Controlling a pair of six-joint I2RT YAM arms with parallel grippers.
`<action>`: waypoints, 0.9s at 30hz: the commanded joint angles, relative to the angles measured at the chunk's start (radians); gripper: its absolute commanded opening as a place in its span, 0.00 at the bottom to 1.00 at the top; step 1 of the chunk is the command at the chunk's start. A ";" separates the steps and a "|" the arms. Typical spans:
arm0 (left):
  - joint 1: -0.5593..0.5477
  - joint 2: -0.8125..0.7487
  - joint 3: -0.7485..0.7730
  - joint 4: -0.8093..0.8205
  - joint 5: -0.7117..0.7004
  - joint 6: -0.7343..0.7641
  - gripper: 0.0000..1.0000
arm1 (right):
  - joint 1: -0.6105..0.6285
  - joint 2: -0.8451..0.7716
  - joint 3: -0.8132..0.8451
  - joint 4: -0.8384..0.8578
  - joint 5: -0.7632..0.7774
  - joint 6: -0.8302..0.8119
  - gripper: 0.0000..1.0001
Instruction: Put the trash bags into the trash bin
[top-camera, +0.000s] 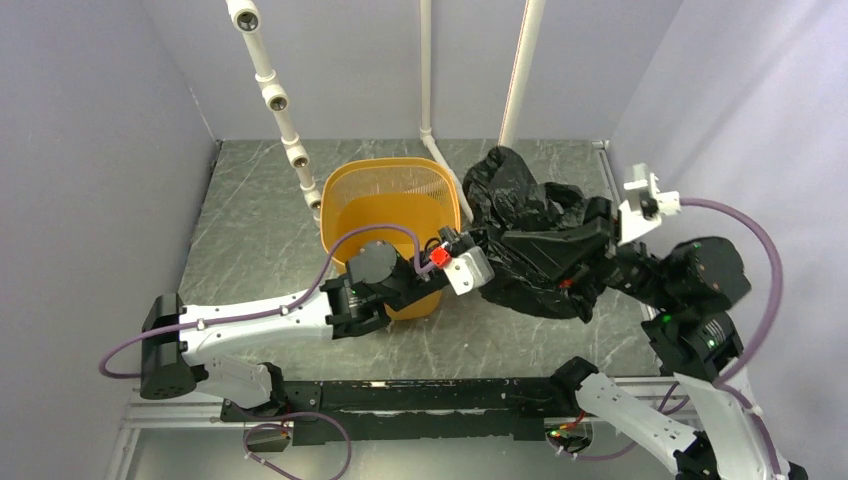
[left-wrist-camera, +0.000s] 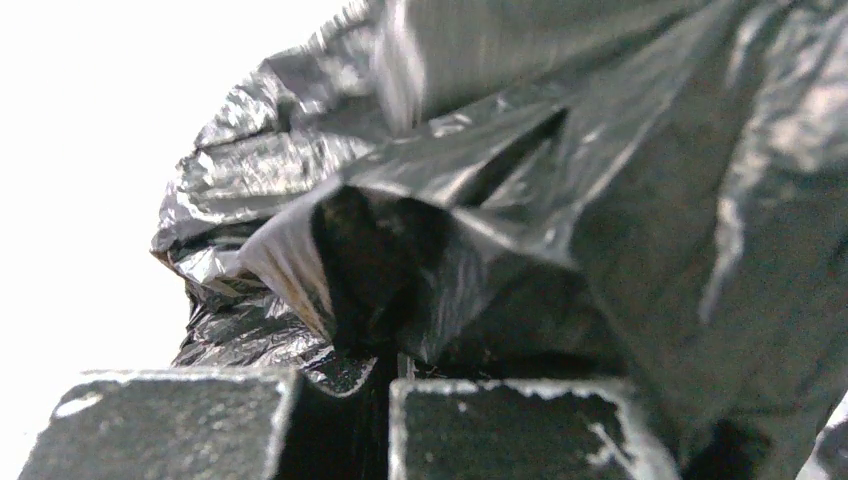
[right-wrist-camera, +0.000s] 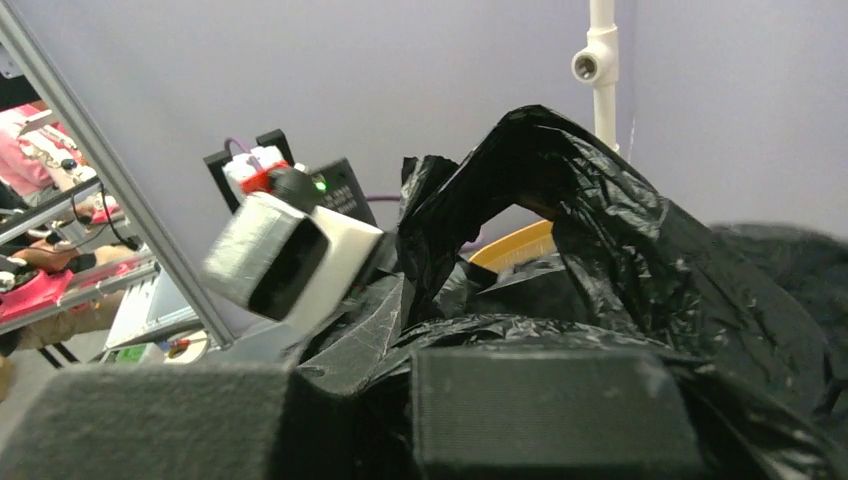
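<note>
The black trash bag (top-camera: 520, 205) hangs bunched in the air between my grippers, to the right of the yellow-orange trash bin (top-camera: 390, 205). The bin stands upright with nothing showing inside it. My left gripper (top-camera: 495, 252) reaches across the bin's front and is shut on a fold at the bag's left edge. In the left wrist view, crinkled bag film (left-wrist-camera: 600, 180) runs into the narrow gap of that gripper (left-wrist-camera: 385, 385). My right gripper (top-camera: 560, 262) is shut on the bag from the right. In the right wrist view, the bag (right-wrist-camera: 620, 250) drapes over that gripper (right-wrist-camera: 352, 375), with the bin's rim (right-wrist-camera: 515, 245) behind.
White pipes with fittings (top-camera: 275, 100) rise at the back, one leaning close to the bin's left rim. Purple-grey walls close in on the left, back and right of the marbled tabletop (top-camera: 260, 230). A metal rail (top-camera: 400, 395) runs along the near edge.
</note>
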 joint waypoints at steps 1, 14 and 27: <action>0.024 -0.048 0.088 -0.067 -0.003 0.161 0.03 | 0.004 0.071 0.086 0.046 -0.053 -0.039 0.05; 0.031 -0.197 0.117 -0.113 -0.091 0.297 0.03 | 0.004 0.249 0.216 0.123 -0.030 -0.061 0.05; 0.032 -0.343 0.040 -0.262 -0.275 0.234 0.02 | 0.004 0.410 0.312 0.164 -0.042 -0.047 0.04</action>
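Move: The trash bag, already held by both hands, has its bulk about level sideways with the left hand and roughly 3 cm ahead. The trash bin's middle lies about 10 cm ahead of the left hand, 17 cm to its left and some 29 cm below; a white pole's foot stands some 17 cm ahead, straight in line and 43 cm down. From the right hand the bin is about 15 cm ahead, 17 cm left and 36 cm below. The trash bag is swung up and across from the bin's right side: the left hand, still pinching it, rises some 11 cm while sweeping about 14 cm left, mostly rising first, and turns 15 degrees or so counter-clockwise. The right hand keeps its grip and carries its part forward, then forward and left, rising slightly to beside the bin's mouth. ##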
